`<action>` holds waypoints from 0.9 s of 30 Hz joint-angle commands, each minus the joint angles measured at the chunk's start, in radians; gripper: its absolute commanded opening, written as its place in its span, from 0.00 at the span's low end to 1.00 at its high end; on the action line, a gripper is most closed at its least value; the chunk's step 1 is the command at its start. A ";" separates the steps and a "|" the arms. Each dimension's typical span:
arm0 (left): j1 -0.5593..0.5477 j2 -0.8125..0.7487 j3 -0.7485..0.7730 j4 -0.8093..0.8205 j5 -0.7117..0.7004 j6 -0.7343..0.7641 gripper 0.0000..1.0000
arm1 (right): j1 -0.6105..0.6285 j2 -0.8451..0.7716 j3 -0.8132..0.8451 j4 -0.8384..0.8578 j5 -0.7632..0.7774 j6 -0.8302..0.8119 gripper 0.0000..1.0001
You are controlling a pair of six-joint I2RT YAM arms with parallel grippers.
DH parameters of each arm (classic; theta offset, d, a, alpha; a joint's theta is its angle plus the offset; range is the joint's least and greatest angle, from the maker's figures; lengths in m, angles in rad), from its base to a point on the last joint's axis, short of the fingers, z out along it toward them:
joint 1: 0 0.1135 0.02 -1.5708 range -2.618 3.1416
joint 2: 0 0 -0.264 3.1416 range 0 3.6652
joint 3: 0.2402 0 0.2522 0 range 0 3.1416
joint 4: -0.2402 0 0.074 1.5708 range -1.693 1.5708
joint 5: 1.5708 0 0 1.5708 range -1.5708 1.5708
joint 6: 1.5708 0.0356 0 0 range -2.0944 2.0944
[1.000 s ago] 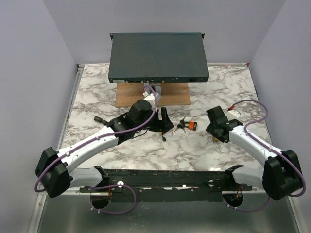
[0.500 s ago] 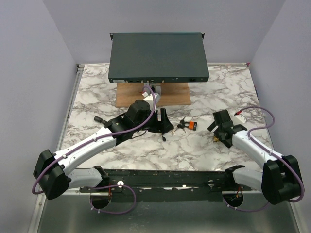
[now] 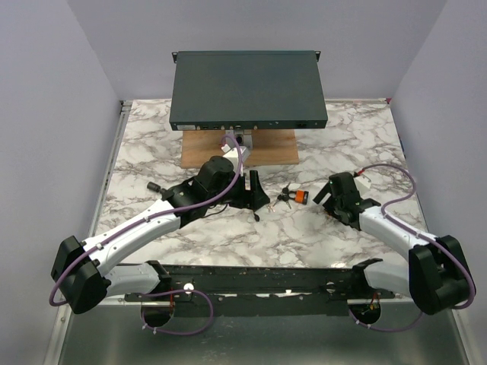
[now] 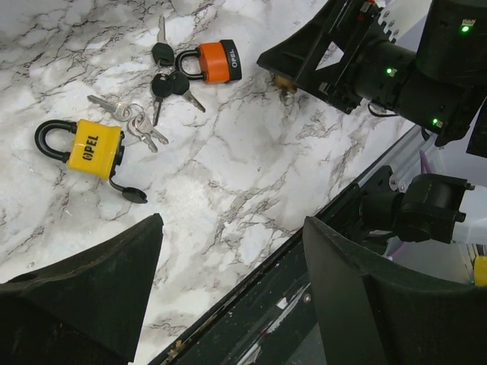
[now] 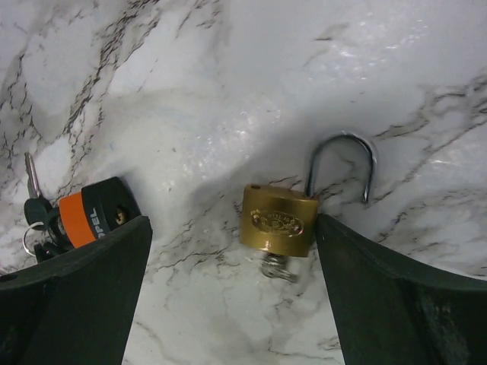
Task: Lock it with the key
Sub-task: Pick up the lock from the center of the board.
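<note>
A small brass padlock (image 5: 280,220) lies flat on the marble with its shackle (image 5: 342,163) swung open. A silver key (image 5: 278,268) sticks out of its keyhole. My right gripper (image 5: 232,222) hangs open over it, and the lock sits just inside the right finger without being gripped. To the left lies an orange-bodied padlock (image 5: 95,217) (image 3: 302,196) with a bunch of dark-headed keys (image 4: 163,80) on its shackle. My left gripper (image 4: 232,224) (image 3: 257,190) is open and empty, held above the middle of the marble.
A yellow padlock (image 4: 91,148) with loose silver keys (image 4: 129,122) lies left of the orange one. A black rack unit (image 3: 247,87) stands on a wooden board (image 3: 238,146) at the back. A black rail (image 3: 251,277) runs along the front edge.
My right gripper has opened wide and shifted left toward the orange padlock, leaving the brass padlock on the marble. The left arm has barely moved.
</note>
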 commanded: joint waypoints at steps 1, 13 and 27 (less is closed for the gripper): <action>0.010 -0.016 0.040 -0.006 0.026 0.016 0.73 | 0.056 0.078 0.028 -0.058 0.023 0.046 0.87; 0.019 -0.028 0.051 -0.029 0.031 0.019 0.73 | 0.056 0.218 0.119 -0.206 0.138 0.272 0.70; 0.039 -0.073 0.029 -0.043 0.025 0.023 0.72 | 0.078 0.379 0.259 -0.249 0.149 0.233 0.66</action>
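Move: Just inside the right hand's right finger sits the open brass lock, its middle about 2 cm right of that hand's point, 1 cm back and 2 cm below. The orange lock lies some 7 cm to the hand's left and 4 cm ahead, outside the left finger, with the black keys about 11 cm left and 5 cm ahead. From the left hand the brass lock is roughly 22 cm right, 7 cm back and 18 cm below. Pushing the brass lock along the table with its right finger, the right hand goes about 3 cm forward and sinks about 1 cm, after a brief shift of 1 cm left that it then takes back. Its wrist turns some 15 degrees clockwise and tips further down while the fingers close by about a quarter, without gripping the lock. The empty left hand rises about 2 cm. ##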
